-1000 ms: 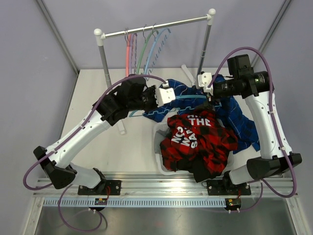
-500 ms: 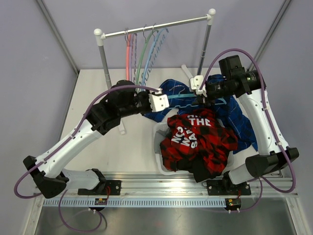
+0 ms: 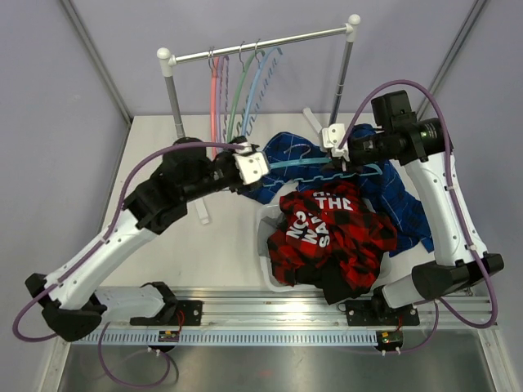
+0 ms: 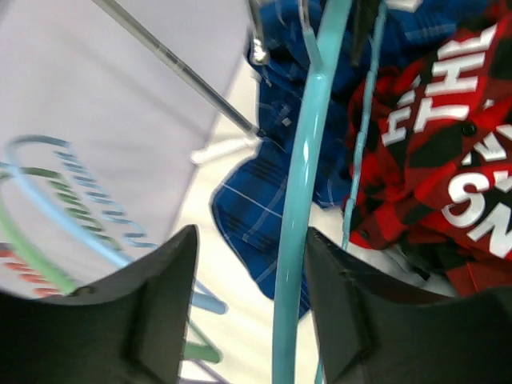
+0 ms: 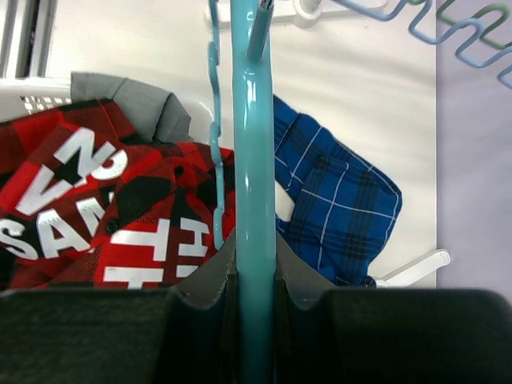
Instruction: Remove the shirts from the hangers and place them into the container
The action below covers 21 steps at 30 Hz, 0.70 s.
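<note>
A teal hanger (image 3: 315, 163) hangs level over the table between my two grippers, with no shirt on it. My right gripper (image 3: 346, 166) is shut on its bar (image 5: 254, 160), which runs straight up between the jaws (image 5: 254, 280). My left gripper (image 3: 263, 167) is open around the hanger's other end; the teal bar (image 4: 308, 160) passes close to the right finger (image 4: 344, 312). The blue plaid shirt (image 3: 286, 151) lies crumpled on the table under the hanger. The red-and-black plaid shirt (image 3: 331, 237) tops the pile in the white container (image 3: 267, 245), with a grey shirt (image 5: 136, 100) underneath it.
The white-and-steel rail (image 3: 261, 45) stands at the back with pink, purple, green and blue hangers (image 3: 237, 90) on it. More blue plaid cloth (image 3: 404, 208) drapes over the container's right side. A dark shirt (image 3: 343, 282) shows at the pile's near edge.
My right gripper has closed on the teal hanger. My left gripper has opened, letting go of the hanger, and its arm has risen a little.
</note>
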Tool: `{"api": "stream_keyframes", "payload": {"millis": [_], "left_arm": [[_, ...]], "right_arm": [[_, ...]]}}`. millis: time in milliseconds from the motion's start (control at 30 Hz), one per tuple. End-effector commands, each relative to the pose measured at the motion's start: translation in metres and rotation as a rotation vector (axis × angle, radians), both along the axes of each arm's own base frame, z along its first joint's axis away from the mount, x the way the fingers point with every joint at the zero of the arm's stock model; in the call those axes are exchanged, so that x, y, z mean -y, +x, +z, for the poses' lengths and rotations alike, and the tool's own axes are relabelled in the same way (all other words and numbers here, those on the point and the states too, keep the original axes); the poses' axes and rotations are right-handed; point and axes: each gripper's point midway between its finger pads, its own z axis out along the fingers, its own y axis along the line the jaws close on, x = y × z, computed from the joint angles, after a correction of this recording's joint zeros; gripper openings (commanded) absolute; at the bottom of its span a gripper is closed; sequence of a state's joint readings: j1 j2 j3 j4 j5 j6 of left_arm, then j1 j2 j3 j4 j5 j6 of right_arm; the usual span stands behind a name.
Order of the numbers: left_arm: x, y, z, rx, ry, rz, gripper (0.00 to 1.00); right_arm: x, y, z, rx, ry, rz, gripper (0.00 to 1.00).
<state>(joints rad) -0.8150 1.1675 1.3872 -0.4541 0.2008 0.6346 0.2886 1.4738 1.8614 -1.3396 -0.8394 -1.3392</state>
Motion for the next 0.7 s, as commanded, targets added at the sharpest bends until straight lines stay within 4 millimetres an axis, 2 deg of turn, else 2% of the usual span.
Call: {"api": "stream_keyframes", "payload": {"millis": [0,33,67,133,167,233,267,300,400,433,567,667], "left_arm": [[-0.020,-0.020,0.090,0.139,-0.283,0.018,0.64],[-0.024,-0.023,0.096,0.131,-0.314,0.022,0.69],[-0.031,-0.030,0.108,0.146,-0.350,0.026,0.82],[-0.041,-0.035,0.120,0.136,-0.408,0.053,0.97],[-0.047,-0.037,0.128,0.141,-0.437,0.065,0.99],[-0.060,-0.045,0.141,0.139,-0.491,0.090,0.99],[-0.068,-0.044,0.143,0.138,-0.508,0.127,0.99],[-0.077,-0.049,0.149,0.134,-0.541,0.142,0.99],[-0.092,-0.051,0.148,0.134,-0.567,0.193,0.99],[-0.100,-0.056,0.151,0.140,-0.587,0.206,0.99],[-0.111,-0.056,0.138,0.120,-0.591,0.250,0.99],[-0.112,-0.055,0.125,0.078,-0.592,0.267,0.99]], "right_arm": [[0.008,-0.069,0.016,-0.216,0.022,0.004,0.00],[0.006,-0.070,0.024,-0.226,0.045,-0.016,0.00],[0.005,-0.067,0.032,-0.198,0.065,-0.029,0.00],[0.006,-0.066,0.039,-0.204,0.090,-0.077,0.00],[0.005,-0.064,0.050,-0.156,0.120,-0.092,0.00],[0.009,-0.063,0.055,-0.180,0.154,-0.166,0.00],[0.011,-0.060,0.069,-0.117,0.194,-0.192,0.00],[0.014,-0.061,0.075,-0.138,0.227,-0.237,0.00],[0.040,-0.048,0.104,-0.053,0.350,-0.357,0.00],[0.052,-0.042,0.112,-0.079,0.401,-0.433,0.00],[0.077,-0.024,0.136,-0.068,0.495,-0.597,0.00],[0.094,-0.007,0.137,-0.086,0.533,-0.754,0.00]]}}
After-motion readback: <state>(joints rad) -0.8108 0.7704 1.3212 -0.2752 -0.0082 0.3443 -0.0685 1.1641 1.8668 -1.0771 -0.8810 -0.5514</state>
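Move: The turquoise hanger's middle lies about 11 cm right of the left hand and 1 cm ahead, 2 cm lower; the right hand already grips its other part. From the right hand, the rack rail's right end is some 20 cm ahead, 2 cm left and 22 cm up; the blue shirt is about 8 cm ahead, 5 cm right and 28 cm down, and the container 8 cm back, straight below sideways, some 27 cm down. Left hand opens off the turquoise hanger, rising leftwards; right hand lifts it 11 cm and rightwards, turning clockwise. ##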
